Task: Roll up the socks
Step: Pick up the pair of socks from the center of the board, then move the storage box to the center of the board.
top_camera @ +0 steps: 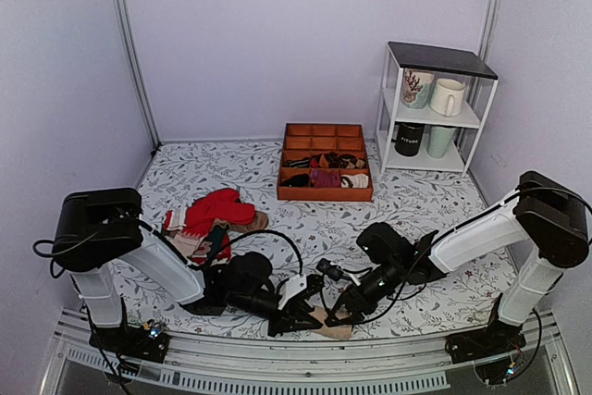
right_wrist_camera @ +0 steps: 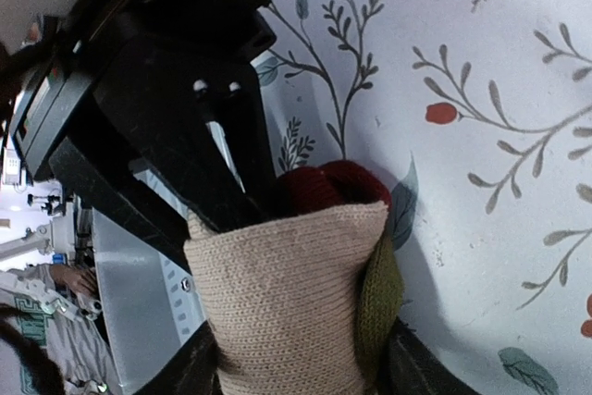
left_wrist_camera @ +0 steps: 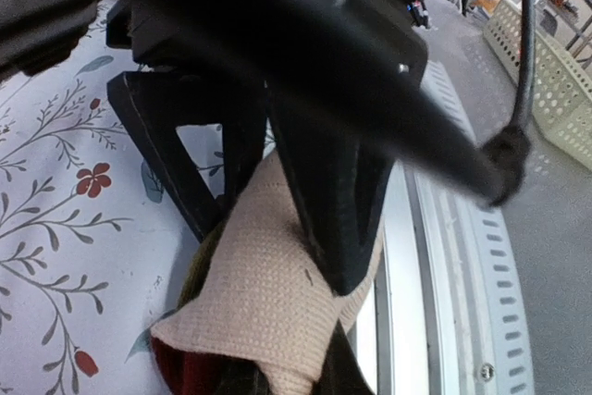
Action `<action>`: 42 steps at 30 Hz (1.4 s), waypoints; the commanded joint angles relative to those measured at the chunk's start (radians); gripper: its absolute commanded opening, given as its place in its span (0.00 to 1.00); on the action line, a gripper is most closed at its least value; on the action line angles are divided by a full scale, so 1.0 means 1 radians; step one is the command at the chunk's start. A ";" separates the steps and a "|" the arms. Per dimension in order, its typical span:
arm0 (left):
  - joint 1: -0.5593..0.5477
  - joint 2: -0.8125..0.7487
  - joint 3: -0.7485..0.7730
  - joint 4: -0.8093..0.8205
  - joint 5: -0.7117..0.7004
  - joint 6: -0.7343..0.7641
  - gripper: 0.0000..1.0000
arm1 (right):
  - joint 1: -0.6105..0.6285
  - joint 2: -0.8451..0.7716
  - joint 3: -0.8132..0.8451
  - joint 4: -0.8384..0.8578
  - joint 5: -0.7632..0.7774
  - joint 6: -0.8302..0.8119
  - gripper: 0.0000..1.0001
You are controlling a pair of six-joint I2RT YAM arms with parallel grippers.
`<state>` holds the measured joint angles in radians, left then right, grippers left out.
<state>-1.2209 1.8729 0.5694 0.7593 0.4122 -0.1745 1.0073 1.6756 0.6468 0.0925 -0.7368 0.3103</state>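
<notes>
The socks [top_camera: 335, 328] form a beige knitted bundle at the table's near edge, between both arms. In the left wrist view my left gripper [left_wrist_camera: 277, 252] is shut on the socks [left_wrist_camera: 264, 307], with beige fabric pinched between its black fingers [left_wrist_camera: 338, 228] and a maroon cuff showing below. In the right wrist view the socks [right_wrist_camera: 287, 302] show beige with an olive-green strip and maroon cuff on top. My right gripper [right_wrist_camera: 301, 378] has one finger on each side of the bundle. The left gripper's fingers [right_wrist_camera: 227, 168] enter the bundle from the left.
A heap of bright red socks [top_camera: 217, 210] lies behind the left arm. An orange compartment tray [top_camera: 326, 197] with small sock bundles sits mid-table. A white shelf [top_camera: 435, 122] with mugs stands back right. The metal rail [top_camera: 305, 363] runs right beside the bundle.
</notes>
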 commanded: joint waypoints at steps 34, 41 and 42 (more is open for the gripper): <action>0.093 -0.590 -0.175 -0.478 -0.406 0.003 0.99 | -0.242 -0.147 0.357 -0.232 0.203 0.024 0.00; 0.129 -0.697 -0.213 -0.500 -0.536 -0.052 0.99 | -0.291 -0.015 0.587 -0.226 0.392 -0.038 0.00; 0.136 -0.712 -0.218 -0.505 -0.544 -0.056 1.00 | -0.292 0.020 0.641 -0.228 0.425 -0.046 0.00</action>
<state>-1.1191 1.2144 0.3805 0.2840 -0.0406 -0.1905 0.7273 1.5940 1.1595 -0.1196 -0.4683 0.3199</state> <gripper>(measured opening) 0.995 0.149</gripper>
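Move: The rolled pair of socks sits between the right hand's half-open fingers, its middle about 2 cm to their left, 1 cm back and 1 cm lower. From the left hand, whose nearly shut fingers already pinch its left end, it lies some 3 cm to the right and 1 cm back. The organizer's middle is about 48 cm ahead of the right hand and 2 cm left; the red knit pile is roughly 28 cm ahead and 29 cm left of the left hand. The right fingers close on the sock roll and pinch it; only then does the left hand open wide, let go of its end and back off some 10 cm left, with forward and upward travel too, turning counter-clockwise. The right hand, after a short hold, carries the roll forward about 20 cm and up about 17 cm towards the organizer, swinging roughly 30 degrees clockwise. ##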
